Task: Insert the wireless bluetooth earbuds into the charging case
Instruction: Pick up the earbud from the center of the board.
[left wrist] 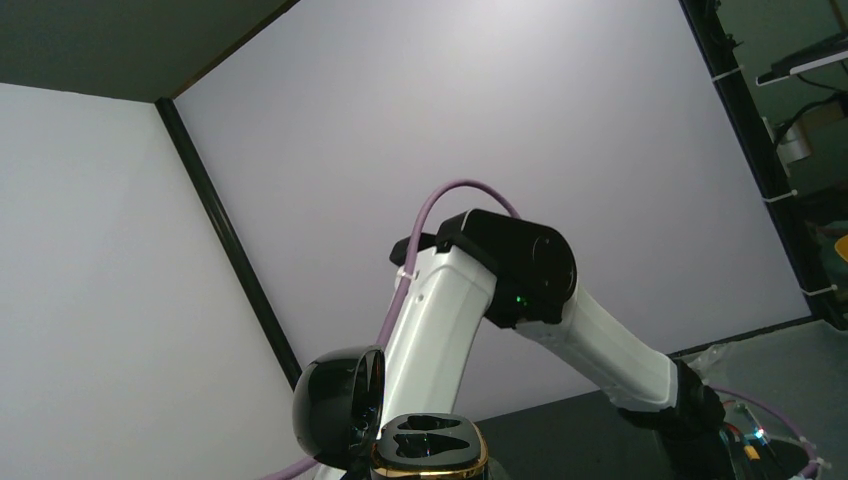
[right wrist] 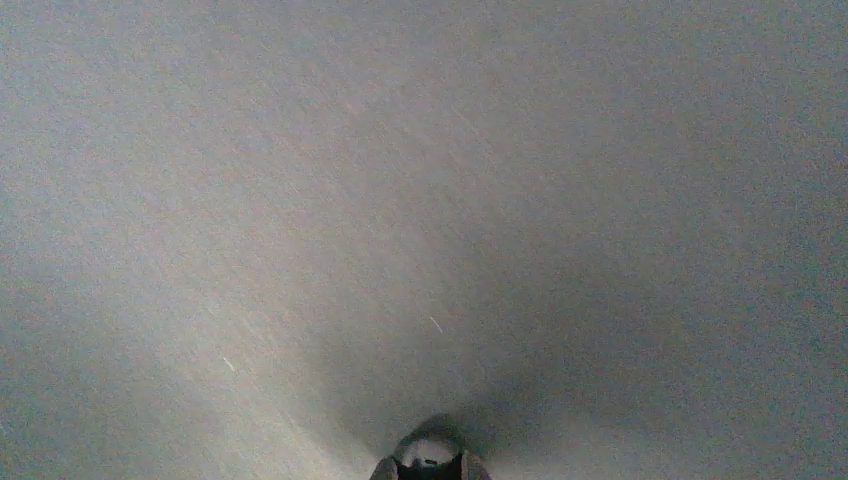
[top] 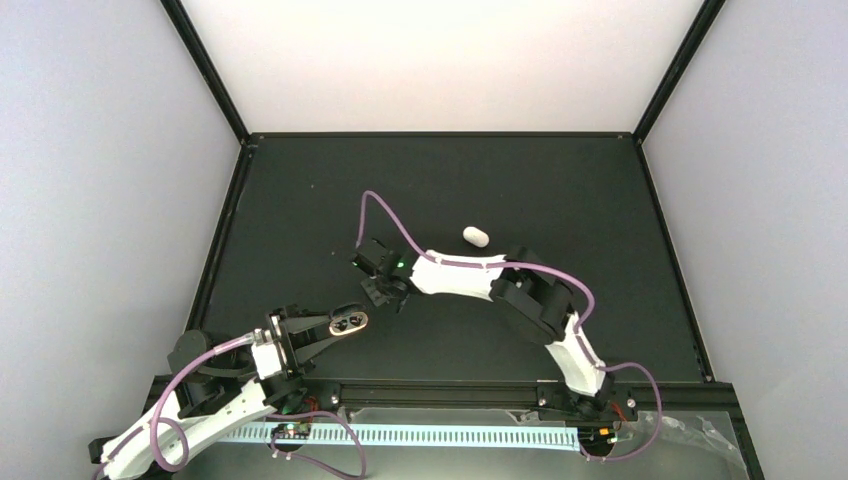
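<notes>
My left gripper (top: 338, 324) is shut on the charging case (top: 350, 320) and holds it just above the mat near the front left. The case (left wrist: 430, 445) is open, with a glossy dark lid (left wrist: 335, 405) swung back, a gold rim and two empty sockets facing up. My right gripper (top: 378, 290) points down at the mat a little right of the case and farther back. In the right wrist view its fingertips (right wrist: 428, 470) sit close on either side of a small rounded earbud (right wrist: 428, 447) at the bottom edge.
A small white oval object (top: 475, 236) lies on the dark mat (top: 560, 190) behind the right forearm. White walls and a black frame (top: 215, 250) enclose the mat. The right arm's elbow (top: 530, 295) rises over the mat's middle right.
</notes>
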`<state>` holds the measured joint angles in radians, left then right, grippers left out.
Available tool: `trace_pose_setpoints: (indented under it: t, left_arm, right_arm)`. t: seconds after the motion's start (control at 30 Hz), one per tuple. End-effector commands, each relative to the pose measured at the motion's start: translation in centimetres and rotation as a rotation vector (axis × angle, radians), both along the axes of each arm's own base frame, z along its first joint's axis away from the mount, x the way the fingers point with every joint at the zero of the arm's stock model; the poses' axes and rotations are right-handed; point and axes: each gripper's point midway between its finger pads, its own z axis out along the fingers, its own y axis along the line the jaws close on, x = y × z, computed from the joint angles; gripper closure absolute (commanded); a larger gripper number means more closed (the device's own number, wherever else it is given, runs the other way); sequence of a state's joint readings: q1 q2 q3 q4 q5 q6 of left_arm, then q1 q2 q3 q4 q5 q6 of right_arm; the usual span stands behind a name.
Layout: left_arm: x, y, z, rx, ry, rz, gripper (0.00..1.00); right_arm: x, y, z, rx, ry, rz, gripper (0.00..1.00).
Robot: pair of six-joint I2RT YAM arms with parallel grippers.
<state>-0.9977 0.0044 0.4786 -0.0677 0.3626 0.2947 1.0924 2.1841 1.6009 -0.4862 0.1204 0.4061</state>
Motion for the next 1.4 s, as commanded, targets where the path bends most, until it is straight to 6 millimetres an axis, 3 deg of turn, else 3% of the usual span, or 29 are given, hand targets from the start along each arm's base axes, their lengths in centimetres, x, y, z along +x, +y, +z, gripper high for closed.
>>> trace_pose_setpoints:
  t: [0.0,0.23,0.37,0.5,0.73,1.07,1.37]
  left_arm:
    - [-2.4,4.0,2.7,-0.144,-0.082,0.011,0.98]
    - [-2.3,3.7,2.6,-0.151,-0.096,0.007,0.98]
    - [-2.2,3.2,2.3,-0.150,-0.095,-0.006,0.98]
    - [-2.1,3.0,2.3,-0.145,-0.093,-0.014,0.98]
    - [-2.1,3.0,2.2,-0.146,-0.092,-0.012,0.98]
    - [-2.0,3.0,2.0,-0.143,-0.090,-0.005,0.99]
    - [-2.2,3.2,1.8,-0.135,-0.086,-0.007,0.98]
  right_arm:
    - [0.0,-5.5,-0.5,-0.044,0.031,-0.119,0.96]
    - [-2.0,-12.2,0.0,-0.038,0.074,-0.245,0.95]
    - [-3.2,-13.7,-1.0,-0.046,0.120,-0.271,0.94]
    - [-3.5,-13.5,-1.2,-0.056,0.142,-0.265,0.89]
    - [-2.1,-11.4,0.8,-0.018,0.105,-0.217,0.71]
    - [3.3,-8.3,3.1,0.065,0.070,-0.309,0.61]
    - [6.1,-7.6,2.1,0.012,0.043,-0.375,0.61]
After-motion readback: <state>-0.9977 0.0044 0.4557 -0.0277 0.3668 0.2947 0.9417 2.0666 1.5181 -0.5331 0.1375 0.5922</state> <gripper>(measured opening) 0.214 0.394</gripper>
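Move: The right hand is low over the board with its fingers nearly shut. The earbud lies some 6 cm ahead of it, 7 cm to its right and 2 cm below. The white case is about 14 cm ahead and 22 cm right, 1 cm below. From the left hand, which still holds the black charging case, the earbud is roughly 28 cm ahead, 8 cm right and 35 cm below. The right hand sweeps about 13 cm right, opens, then goes some 8 cm forward and leftward over the earbud. ##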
